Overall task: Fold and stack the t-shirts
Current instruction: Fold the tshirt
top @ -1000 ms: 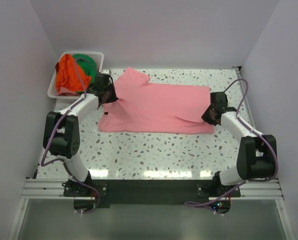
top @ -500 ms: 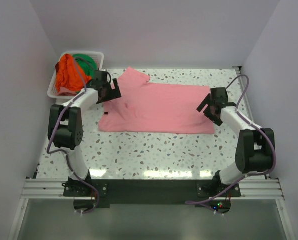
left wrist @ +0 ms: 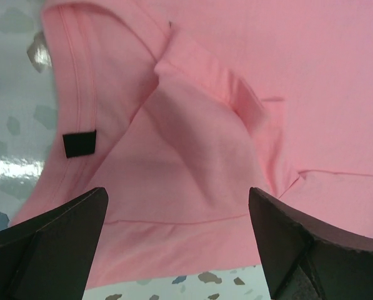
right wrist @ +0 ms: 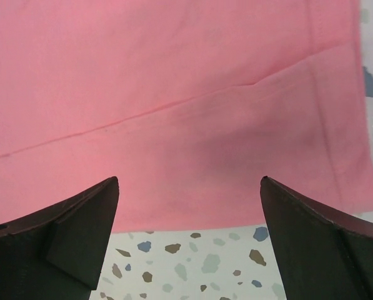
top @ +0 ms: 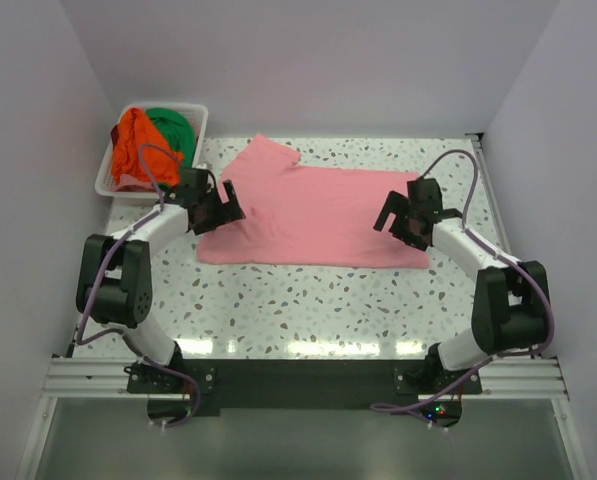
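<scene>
A pink t-shirt lies flat across the back half of the table, folded lengthwise, with one sleeve pointing to the back left. My left gripper hovers open over its collar end. In the left wrist view the neckband and a black label show between the spread fingers, which grip nothing. My right gripper is open above the hem end. In the right wrist view the near edge of the pink t-shirt and speckled table lie between its fingers. An orange t-shirt and a green t-shirt sit bunched in the basket.
The white slotted basket stands on the table's back left corner against the wall. White walls close in the back and both sides. The speckled tabletop stretches from the pink shirt to the arm bases.
Both grippers have gone from shut to open and let go of the pink t-shirt, which now lies flat. The left gripper shifted nearer; the right one shifted left over the hem.
</scene>
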Robot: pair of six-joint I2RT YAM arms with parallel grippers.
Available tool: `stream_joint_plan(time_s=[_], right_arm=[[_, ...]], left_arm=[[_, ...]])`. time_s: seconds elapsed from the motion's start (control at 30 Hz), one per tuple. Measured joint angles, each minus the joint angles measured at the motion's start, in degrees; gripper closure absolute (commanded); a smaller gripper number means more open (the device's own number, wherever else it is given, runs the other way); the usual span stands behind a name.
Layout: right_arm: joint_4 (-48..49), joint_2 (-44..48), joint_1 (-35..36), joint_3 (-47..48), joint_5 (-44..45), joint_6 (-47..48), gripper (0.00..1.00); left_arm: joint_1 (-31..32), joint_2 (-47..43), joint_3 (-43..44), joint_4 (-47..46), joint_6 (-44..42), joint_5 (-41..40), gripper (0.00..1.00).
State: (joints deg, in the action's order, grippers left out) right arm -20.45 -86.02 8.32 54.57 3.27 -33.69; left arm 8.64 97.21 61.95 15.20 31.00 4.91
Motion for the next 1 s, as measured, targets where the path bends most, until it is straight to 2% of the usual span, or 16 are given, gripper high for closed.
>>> stream_joint_plan(time_s=[0.27,0.43,0.7,0.83,1.0], right_arm=[[1.29,-8.48,2.71,-0.13,-3.78,1.81,0.01],[3.85,-8.11,2.71,-1.79,-4.50,2.03,0.01],[5.31,2.62,3.48,-12.94,-4.52,1.09,0.02],[3.65,10.16,4.04,-18.88,-4.57,-0.39,0.02],[-4.07,18.78,4.15,-22.86,-4.61,-2.38,0.01]], left_arm=[[0.00,-1.11,-8.37,-2.69,1.88,3.04,0.00],[0.00,-3.17,-12.26,-7.13,2.34,3.34,0.00],[0.11,-12.39,-22.10,-8.63,4.09,1.99,0.00],[0.15,-18.88,-26.36,-4.20,7.93,-0.31,0.00],[0.76,-28.94,-32.04,3.08,11.91,-2.80,0.00]])
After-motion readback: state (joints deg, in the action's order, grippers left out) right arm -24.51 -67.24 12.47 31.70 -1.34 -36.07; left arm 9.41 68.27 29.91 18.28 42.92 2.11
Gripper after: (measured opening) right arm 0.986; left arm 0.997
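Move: Beneath the open left hand lies the left part of the folded pink t-shirt; the patch to press is about 4 cm back and 4 cm below, with the black tag some 2 cm ahead and 6 cm left. The white basket stands roughly 17 cm ahead and 20 cm left of that hand. The right hand's patch of t-shirt lies about 3 cm left, 1 cm back and 5 cm below; the near right corner is about 7 cm back and 8 cm right. Dropping 4 to 5 cm with fingers kept wide open, both hands set their fingertips on the folded t-shirt near its two ends, the left drawing back and the right shifting left on the way. Then, staying level and pressing on the cloth, they drag it back together some 12 cm, the left hand turning about 10 degrees counter-clockwise. ##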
